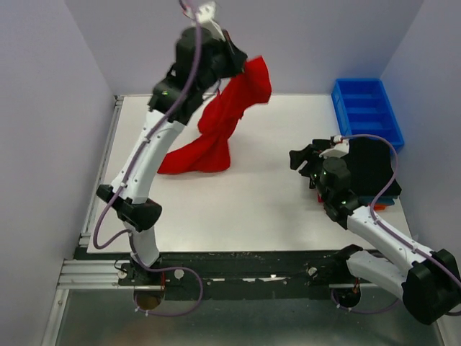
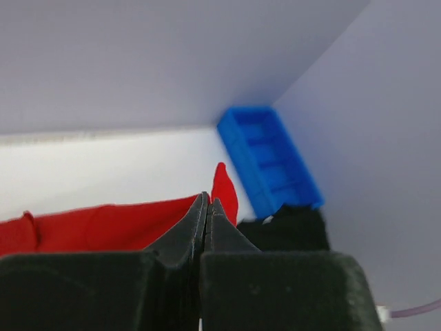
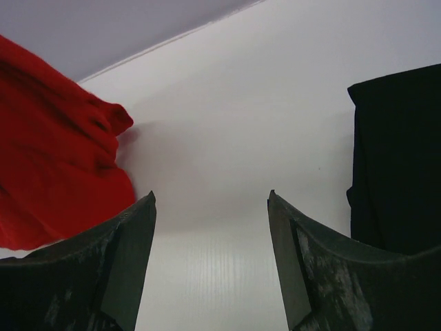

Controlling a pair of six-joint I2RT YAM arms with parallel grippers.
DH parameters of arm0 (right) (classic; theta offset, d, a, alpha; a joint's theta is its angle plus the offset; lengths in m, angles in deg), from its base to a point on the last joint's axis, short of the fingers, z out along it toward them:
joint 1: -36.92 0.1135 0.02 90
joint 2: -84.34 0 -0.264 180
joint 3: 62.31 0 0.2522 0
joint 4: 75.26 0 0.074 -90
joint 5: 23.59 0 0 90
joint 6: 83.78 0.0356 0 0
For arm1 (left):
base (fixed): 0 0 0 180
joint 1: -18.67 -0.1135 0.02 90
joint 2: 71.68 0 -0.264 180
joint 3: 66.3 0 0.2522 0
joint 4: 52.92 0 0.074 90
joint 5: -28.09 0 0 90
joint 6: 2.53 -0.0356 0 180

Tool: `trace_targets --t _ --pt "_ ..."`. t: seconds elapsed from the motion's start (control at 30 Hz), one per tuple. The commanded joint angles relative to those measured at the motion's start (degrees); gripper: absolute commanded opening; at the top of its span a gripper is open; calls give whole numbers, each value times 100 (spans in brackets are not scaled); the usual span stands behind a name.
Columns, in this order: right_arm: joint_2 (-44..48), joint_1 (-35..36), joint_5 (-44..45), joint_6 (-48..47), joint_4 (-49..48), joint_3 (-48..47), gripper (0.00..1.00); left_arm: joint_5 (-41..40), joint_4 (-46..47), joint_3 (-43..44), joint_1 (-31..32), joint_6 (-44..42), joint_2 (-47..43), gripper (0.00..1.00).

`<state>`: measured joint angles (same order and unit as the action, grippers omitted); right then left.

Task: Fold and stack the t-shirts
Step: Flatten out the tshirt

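The bright red t-shirt (image 1: pixel 220 122) hangs from my left gripper (image 1: pixel 241 61), which is raised high over the back of the table and shut on the cloth's top edge. The shirt's lower end rests bunched on the white table (image 1: pixel 252 209). In the left wrist view the fingertips (image 2: pixel 208 201) are pressed together, with red cloth (image 2: pixel 103 224) just beyond them. My right gripper (image 1: pixel 302 160) hovers open and holds nothing at the right, beside a folded black t-shirt (image 1: pixel 374 169) on top of a stack with blue and orange edges (image 1: pixel 382 203). In the right wrist view, the right gripper (image 3: pixel 210 196) frames bare table, between the red t-shirt (image 3: pixel 55 172) and the black t-shirt (image 3: pixel 400 158).
A blue plastic bin (image 1: pixel 366 108) stands at the back right corner, also seen in the left wrist view as the blue bin (image 2: pixel 269 158). Pale walls close in the table on the left, back and right. A metal rail runs along the table's left edge.
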<state>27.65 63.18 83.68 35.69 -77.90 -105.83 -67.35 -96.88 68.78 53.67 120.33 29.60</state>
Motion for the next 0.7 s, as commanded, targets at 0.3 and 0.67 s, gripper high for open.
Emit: trace_targets --t 0.3,0.67 --pt "-596 19 -863 -362 -301 -258 73 1185 477 -2125 -3349 1072 -2022 0" --pt "-2952 107 -2300 -531 988 -1945 73 1369 1902 -5231 -3940 1530 -2674 0"
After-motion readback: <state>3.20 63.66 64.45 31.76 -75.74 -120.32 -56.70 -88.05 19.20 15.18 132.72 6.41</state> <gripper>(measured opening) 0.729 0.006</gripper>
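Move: The left gripper holds the red t-shirt high up. The bare table it is taken towards lies about 28 cm to its left, level with it fore and aft, and some 37 cm below. The shirt's lying end is 17 cm to its left, about 1 cm nearer the base. The black stack is about 33 cm right and 8 cm back. From the open right gripper, that lying end is about 30 cm left, 7 cm ahead and 13 cm below; the stack is 20 cm right, roughly level fore and aft. Swing the shut left gripper, still pinching the red t-shirt, about 28 cm left in an arc: up some 15 cm at first, then steeply down over the table's left side, turning it counter-clockwise and tipping the fingers down. Late on, slide the open right gripper some 8 cm left, with a little down and forward, over the shirt's right edge, turning about 20 degrees counter-clockwise. ##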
